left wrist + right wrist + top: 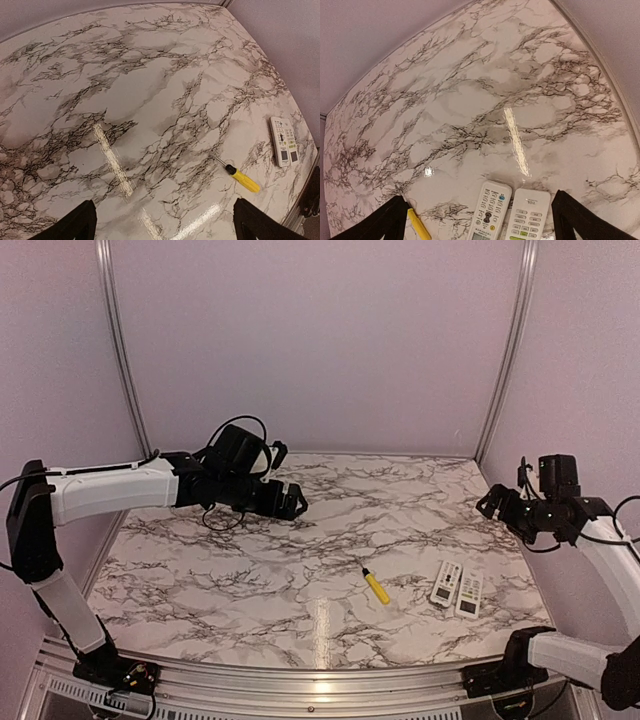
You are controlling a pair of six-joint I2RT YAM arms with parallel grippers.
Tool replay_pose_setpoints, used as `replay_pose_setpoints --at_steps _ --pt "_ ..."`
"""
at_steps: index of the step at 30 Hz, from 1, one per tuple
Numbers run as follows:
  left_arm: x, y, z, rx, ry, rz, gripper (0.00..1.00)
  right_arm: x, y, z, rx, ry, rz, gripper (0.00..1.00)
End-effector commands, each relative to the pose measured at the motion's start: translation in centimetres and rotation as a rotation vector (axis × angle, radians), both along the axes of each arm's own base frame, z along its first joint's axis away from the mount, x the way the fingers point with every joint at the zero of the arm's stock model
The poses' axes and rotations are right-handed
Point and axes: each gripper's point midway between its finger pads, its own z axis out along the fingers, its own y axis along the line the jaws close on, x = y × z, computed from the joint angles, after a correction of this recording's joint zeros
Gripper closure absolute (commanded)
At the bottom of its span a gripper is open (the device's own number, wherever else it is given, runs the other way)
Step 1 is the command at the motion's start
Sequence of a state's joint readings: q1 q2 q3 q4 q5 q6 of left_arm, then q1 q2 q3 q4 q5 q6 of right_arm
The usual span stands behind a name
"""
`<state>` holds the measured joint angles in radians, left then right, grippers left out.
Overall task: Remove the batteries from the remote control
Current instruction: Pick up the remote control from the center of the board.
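Note:
Two white remote controls lie side by side, buttons up, at the table's front right: one point(445, 584) with a blue button point(490, 212), the other point(468, 593) plainer point(527, 216). In the left wrist view they point(283, 141) show at the far right. The batteries are hidden. My left gripper point(297, 502) hangs open over the back left of the table, holding nothing point(165, 225). My right gripper point(488, 503) is open and raised above and behind the remotes, which lie between its fingers in its own view point(477, 212).
A yellow-handled screwdriver point(376, 586) lies left of the remotes, tip pointing to the back left point(242, 179) point(418, 226). Pale walls with aluminium posts point(505, 350) close in the marble table point(300, 570) on three sides. A metal rail point(300, 680) runs along its front edge.

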<state>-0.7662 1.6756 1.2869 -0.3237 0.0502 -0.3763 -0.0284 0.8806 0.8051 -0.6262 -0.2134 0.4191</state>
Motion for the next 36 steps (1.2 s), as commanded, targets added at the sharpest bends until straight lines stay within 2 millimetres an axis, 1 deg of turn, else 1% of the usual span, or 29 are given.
replay_pose_setpoints --at_steps 1,4,6,10,12,16,20,25,29,32,36 --pt "-1.5 -1.5 -0.3 0.061 -0.014 -0.060 0.01 -2.2 -3.5 -3.2 -0.064 0.255 -0.220 0.01" --pt "-2.7 -2.0 -0.8 0.089 -0.007 -0.089 0.01 -2.9 -3.3 -5.2 -0.048 0.368 -0.226 0.01" --pt "-3.0 -1.8 -1.0 0.123 -0.019 -0.079 0.01 -3.3 -2.8 -6.3 -0.025 0.420 -0.214 0.01" --pt "-4.4 -1.8 -1.3 0.150 -0.023 -0.095 0.01 -4.0 -1.7 -8.2 -0.008 0.509 -0.181 0.01" --pt "-4.7 -1.6 -1.3 0.155 -0.024 -0.097 0.01 -4.6 -1.3 -9.1 -0.008 0.556 -0.165 0.01" --pt "-5.0 -1.1 -1.2 0.165 -0.027 -0.093 0.01 -6.0 0.7 -10.9 -0.002 0.633 -0.110 0.01" --pt "-5.1 -1.2 -1.4 0.164 -0.023 -0.101 0.01 -7.5 1.9 -13.0 0.010 0.701 -0.101 0.03" --pt "-5.4 -1.4 -1.7 0.156 -0.013 -0.113 0.02 -8.6 2.2 -14.5 0.014 0.731 -0.110 0.12" --pt "-5.5 -1.3 -1.8 0.154 -0.012 -0.114 0.02 -9.1 2.5 -15.6 0.033 0.749 -0.107 0.17" --pt "-5.8 -1.3 -1.8 0.147 -0.010 -0.113 0.02 -9.4 2.4 -16.3 0.027 0.760 -0.103 0.19" --pt "-6.1 -1.3 -1.7 0.138 -0.008 -0.117 0.02 -9.1 2.3 -17.1 0.012 0.756 -0.100 0.23"
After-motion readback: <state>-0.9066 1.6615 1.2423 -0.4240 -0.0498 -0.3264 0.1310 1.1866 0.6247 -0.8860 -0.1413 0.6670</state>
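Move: Behind and below the open right hand lies the white TCL remote: some 8 cm back, 3 cm to the left and roughly 19 cm down. The slim remote lies beside it, about 5 cm farther left and 3 cm farther out; the yellow screwdriver is some 20 cm to the left of the TCL remote and 2 cm farther out. From the left hand, the TCL remote is roughly 14 cm back, 37 cm right and 17 cm down. Sinking about 16 cm while drawing back some 10 cm, the right hand comes down over the screen end of the TCL remote, veering slightly right, then left, and tipping to point almost straight down. Late on, its fingers narrow to about three quarters open, one to either side; no grip yet. The empty left hand eases back about 5 cm and sinks a little, staying open. ##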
